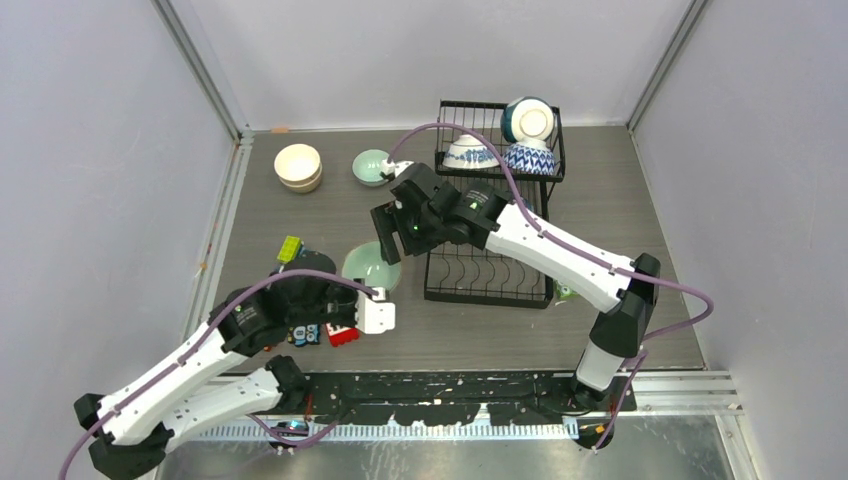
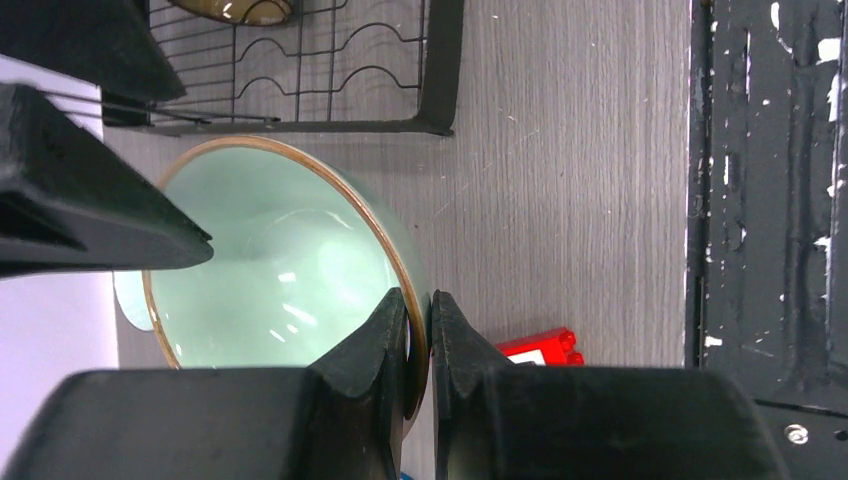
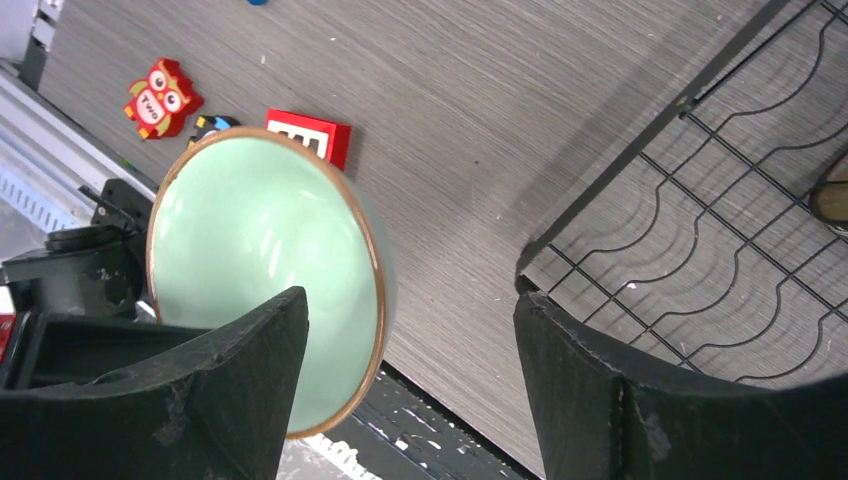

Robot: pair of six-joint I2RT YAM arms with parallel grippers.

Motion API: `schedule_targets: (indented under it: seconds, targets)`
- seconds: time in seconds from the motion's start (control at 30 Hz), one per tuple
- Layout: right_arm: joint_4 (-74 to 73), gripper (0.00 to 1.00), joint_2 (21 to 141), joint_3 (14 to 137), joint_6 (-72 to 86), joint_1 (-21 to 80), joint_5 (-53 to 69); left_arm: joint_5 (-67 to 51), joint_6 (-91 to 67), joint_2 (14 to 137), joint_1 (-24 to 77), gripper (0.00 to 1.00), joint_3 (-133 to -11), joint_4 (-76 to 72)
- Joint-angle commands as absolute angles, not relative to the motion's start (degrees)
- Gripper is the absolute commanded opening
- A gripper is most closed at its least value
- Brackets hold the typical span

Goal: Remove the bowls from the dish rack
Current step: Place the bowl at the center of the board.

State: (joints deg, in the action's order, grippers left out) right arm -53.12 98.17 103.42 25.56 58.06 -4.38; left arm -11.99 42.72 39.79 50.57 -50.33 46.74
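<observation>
A pale green bowl [image 1: 370, 266] with a brown rim hangs tilted just left of the black dish rack [image 1: 488, 272]. My left gripper [image 2: 420, 310] is shut on the near rim of this bowl [image 2: 270, 270], one finger inside and one outside. My right gripper [image 3: 410, 320] is open, with the far rim of the bowl [image 3: 260, 260] between its fingers and a wide gap beside it. Three bowls sit in the rack's upper basket: dark teal [image 1: 528, 120], blue-patterned [image 1: 530, 158], white-and-blue [image 1: 470, 152]. A brown bowl [image 3: 830, 195] lies in the lower rack.
A cream bowl stack [image 1: 298, 167] and a small pale green bowl [image 1: 372, 167] stand on the table at the back left. Toy blocks lie near my left arm: red [image 1: 342, 335], yellow-green [image 1: 289, 248], and an owl figure [image 3: 162, 98]. Walls close in three sides.
</observation>
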Motion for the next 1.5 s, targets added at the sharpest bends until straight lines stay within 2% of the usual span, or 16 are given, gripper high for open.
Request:
schedule_targets:
  seconds: [0.0,0.17,0.43,0.63,0.97,1.2,1.3,1.37,1.47]
  targets:
    - [-50.98,0.77,96.84,102.31,24.75,57.38,-2.61,-6.62,47.19,42.08,54.49,0.0,-54.25,43.47]
    - [-51.45,0.72,97.16,100.16,23.57,57.35,-4.57,-2.63,48.15,45.27,58.58,0.0,-54.94,43.54]
    - [-51.21,0.55,97.04,95.07,23.05,57.39,-4.61,-2.68,47.99,45.57,59.54,0.0,-55.14,43.27]
    - [-51.25,0.46,97.47,95.43,23.46,57.35,-4.22,-2.62,47.48,45.55,59.67,0.0,-55.04,43.18]
    - [-50.24,0.42,99.2,96.4,24.22,57.36,-3.6,-2.57,46.72,45.52,59.68,0.0,-54.14,42.48]
    - [-49.51,0.24,99.62,96.73,24.8,57.6,-3.43,-2.03,45.68,45.5,59.59,0.0,-53.56,41.31]
    - [-49.44,0.11,99.58,96.67,25.0,57.66,-3.5,-1.45,44.48,45.31,59.63,0.01,-52.86,39.62]
    - [-49.45,0.02,99.51,96.61,25.2,57.73,-3.77,-0.98,43.78,45.38,59.6,0.07,-52.7,38.96]
    - [-49.03,0.01,99.18,95.99,25.8,57.74,-5.07,-0.44,42.73,45.07,59.67,0.26,-52.4,37.79]
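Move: The left hand already pinches the near rim of the green bowl, whose middle is about 5 cm ahead, 1 cm left and 2 cm below it. From the right hand the bowl's middle is some 5 cm left, 2 cm back and 5 cm lower. On the table, roughly 20 cm below the left hand, the red window block lies 4 cm ahead and 8 cm left. The dish rack's middle stands around 15 cm ahead and 17 cm right of the right hand, 12 cm lower. The right fingers close from wide open onto the bowl's right-hand rim and pinch it, after the right hand sinks about 5 cm beside the bowl, swinging 2 cm right and then back left as the fingers shut. The left hand keeps its pinch, first carrying the bowl some 2 cm right and down with its fingers tipping about 10 degrees further down, then holding still; its grip just starts to ease at the end. ##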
